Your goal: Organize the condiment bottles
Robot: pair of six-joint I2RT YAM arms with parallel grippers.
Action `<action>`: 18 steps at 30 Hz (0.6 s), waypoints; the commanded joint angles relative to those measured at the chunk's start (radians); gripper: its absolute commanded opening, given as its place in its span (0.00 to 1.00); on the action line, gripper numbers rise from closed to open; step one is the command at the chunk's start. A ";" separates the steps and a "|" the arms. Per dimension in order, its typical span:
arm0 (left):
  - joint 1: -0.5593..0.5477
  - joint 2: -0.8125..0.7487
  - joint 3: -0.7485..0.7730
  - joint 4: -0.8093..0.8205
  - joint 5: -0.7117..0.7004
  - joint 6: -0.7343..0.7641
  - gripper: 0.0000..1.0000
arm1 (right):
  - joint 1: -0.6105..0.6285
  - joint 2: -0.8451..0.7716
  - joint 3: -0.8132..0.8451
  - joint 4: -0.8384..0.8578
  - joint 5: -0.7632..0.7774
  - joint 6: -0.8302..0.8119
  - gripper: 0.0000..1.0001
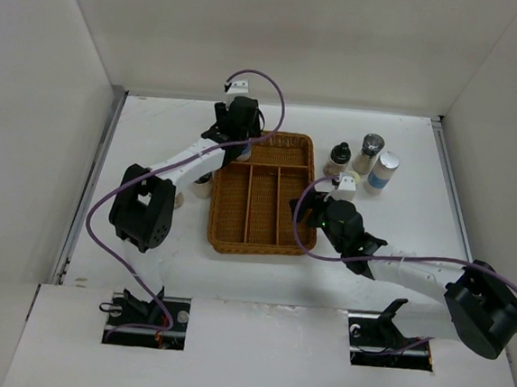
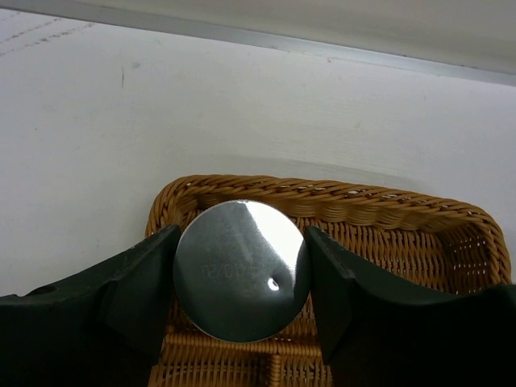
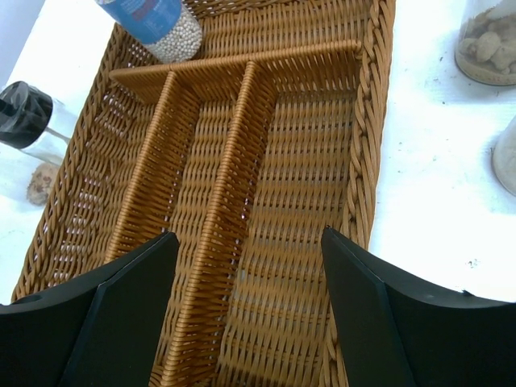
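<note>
My left gripper (image 2: pixel 240 246) is shut on a condiment bottle, its fingers pressing both sides of the round silver cap (image 2: pixel 239 270). It holds the bottle in the far cross compartment of the brown wicker tray (image 1: pixel 260 194). In the right wrist view this bottle (image 3: pixel 161 24) has a blue label and white beads. My right gripper (image 3: pixel 246 274) hangs open and empty over the tray's right long compartment. Three more bottles stand right of the tray: a black-capped one (image 1: pixel 339 157), a silver grinder (image 1: pixel 368 153) and a blue-labelled one (image 1: pixel 384 172).
A black-capped shaker (image 3: pixel 24 117) stands just outside the tray's left wall, and another small bottle (image 1: pixel 203 184) is partly hidden under the left arm. A jar of brownish chunks (image 3: pixel 488 44) stands right of the tray. White walls enclose the table on three sides.
</note>
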 commanded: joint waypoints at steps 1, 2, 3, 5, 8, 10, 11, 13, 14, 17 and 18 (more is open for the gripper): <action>-0.002 -0.049 -0.018 0.126 -0.014 -0.025 0.46 | 0.008 0.005 0.029 0.057 0.014 -0.007 0.79; -0.002 -0.051 -0.033 0.128 -0.012 -0.028 0.51 | 0.008 0.011 0.030 0.055 0.011 -0.003 0.79; -0.002 -0.055 -0.047 0.131 -0.012 -0.031 0.57 | 0.008 0.016 0.033 0.049 0.009 -0.004 0.79; -0.002 -0.063 -0.067 0.133 -0.011 -0.039 0.67 | 0.008 0.014 0.036 0.049 0.015 -0.010 0.79; -0.002 -0.083 -0.081 0.134 -0.006 -0.040 0.77 | 0.007 0.017 0.033 0.051 0.009 -0.004 0.80; -0.005 -0.103 -0.088 0.134 -0.006 -0.039 0.81 | 0.008 0.014 0.035 0.048 0.015 -0.010 0.81; -0.005 -0.117 -0.093 0.134 -0.008 -0.039 0.82 | 0.008 0.008 0.033 0.049 0.018 -0.010 0.81; -0.002 -0.161 -0.111 0.140 -0.012 -0.039 0.84 | 0.005 0.005 0.025 0.057 0.018 -0.007 0.82; 0.000 -0.189 -0.126 0.149 -0.014 -0.037 0.85 | 0.003 0.005 0.027 0.049 0.014 -0.004 0.82; 0.001 -0.300 -0.200 0.186 -0.031 -0.036 0.85 | 0.008 0.003 0.032 0.049 0.018 -0.012 0.82; 0.004 -0.345 -0.229 0.194 -0.041 -0.036 0.85 | 0.008 0.002 0.029 0.057 0.018 -0.012 0.82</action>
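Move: Directly beneath the left hand, which already holds the blue-label jar by its lid end, is the left end of the basket's far compartment, its floor some 8 cm down. The basket's cross divider runs about 4 cm back of the hand, level sideways. On the table outside, the black-lid bottle stands roughly 10 cm back and 10 cm left. From the right hand, the jar is about 15 cm ahead and 17 cm left, a little lower. Lowering the held jar about 2 cm into the left end of the far compartment, the left hand spreads its fingers and lets go of the jar. With the fingers wide, it then rises some 5 cm off the jar, drawing back about 3 cm and slightly left as the fingers tip up a little. ##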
